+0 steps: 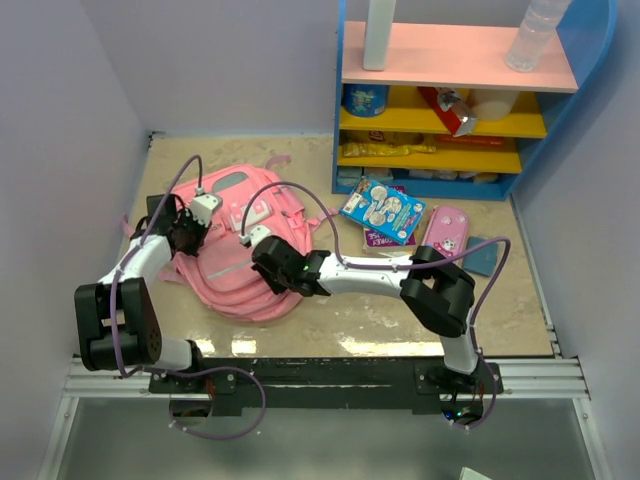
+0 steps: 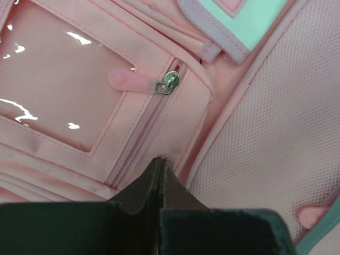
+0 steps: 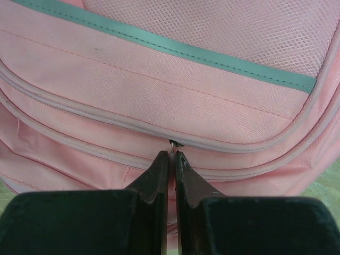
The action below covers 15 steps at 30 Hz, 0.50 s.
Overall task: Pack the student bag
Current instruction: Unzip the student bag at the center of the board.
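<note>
The student bag [image 1: 235, 255], a large soft pink backpack, lies flat on the table left of centre. My left gripper [image 1: 195, 240] rests on its upper left part. In the left wrist view this gripper [image 2: 161, 159] is shut, with its tips touching the pink fabric [image 2: 64, 79] just below a pocket zipper whose pink pull [image 2: 130, 81] lies free. My right gripper [image 1: 262, 270] is at the bag's near right edge. In the right wrist view it [image 3: 171, 153] is shut on a thin pink zipper pull, whose metal slider [image 3: 175, 143] sits at the fingertips on the bag's long curved zipper [image 3: 79, 106].
A blue-and-yellow shelf unit [image 1: 440, 100] stands at the back right, with a plastic bottle [image 1: 535, 35] on top. Right of the bag lie a blue printed pack on a book [image 1: 382, 208], a glossy pink pencil case [image 1: 445, 232] and a blue item [image 1: 483, 255]. Walls close in both sides.
</note>
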Each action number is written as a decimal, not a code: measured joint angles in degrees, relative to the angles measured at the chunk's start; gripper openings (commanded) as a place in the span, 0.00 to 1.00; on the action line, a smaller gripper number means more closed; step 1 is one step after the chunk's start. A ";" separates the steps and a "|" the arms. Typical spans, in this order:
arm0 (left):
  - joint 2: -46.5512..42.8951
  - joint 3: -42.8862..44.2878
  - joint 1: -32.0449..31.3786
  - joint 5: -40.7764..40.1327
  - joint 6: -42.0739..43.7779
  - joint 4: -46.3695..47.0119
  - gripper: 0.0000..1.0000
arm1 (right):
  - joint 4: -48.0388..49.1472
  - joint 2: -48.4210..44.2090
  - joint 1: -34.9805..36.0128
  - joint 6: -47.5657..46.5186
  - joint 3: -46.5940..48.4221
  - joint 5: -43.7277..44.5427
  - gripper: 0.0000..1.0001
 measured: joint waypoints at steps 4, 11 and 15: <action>0.02 1.20 1.11 2.80 1.29 -2.58 0.08 | -0.50 0.98 0.24 1.33 1.07 0.81 0.00; 0.00 7.32 7.87 12.96 15.93 -17.55 0.24 | -0.68 1.79 -1.40 4.44 2.21 0.24 0.00; 0.00 8.02 9.99 17.42 31.50 -26.80 0.31 | -1.01 2.54 -4.00 5.57 3.23 -1.03 0.00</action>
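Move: The bag's zipped edge at its left front, the next place to grip, lies about 6 cm behind the left hand, level sideways and some 2 cm lower; the small pocket's metal slider is 5 cm ahead. From the right hand, shut on the zip pull, that edge is roughly 20 cm left and 4 cm ahead; the green trim runs 6 cm ahead and 9 cm left. Left fingers come free, part open and draw back 5 cm, turning clockwise; right, still gripping, drags 3 cm forward. ##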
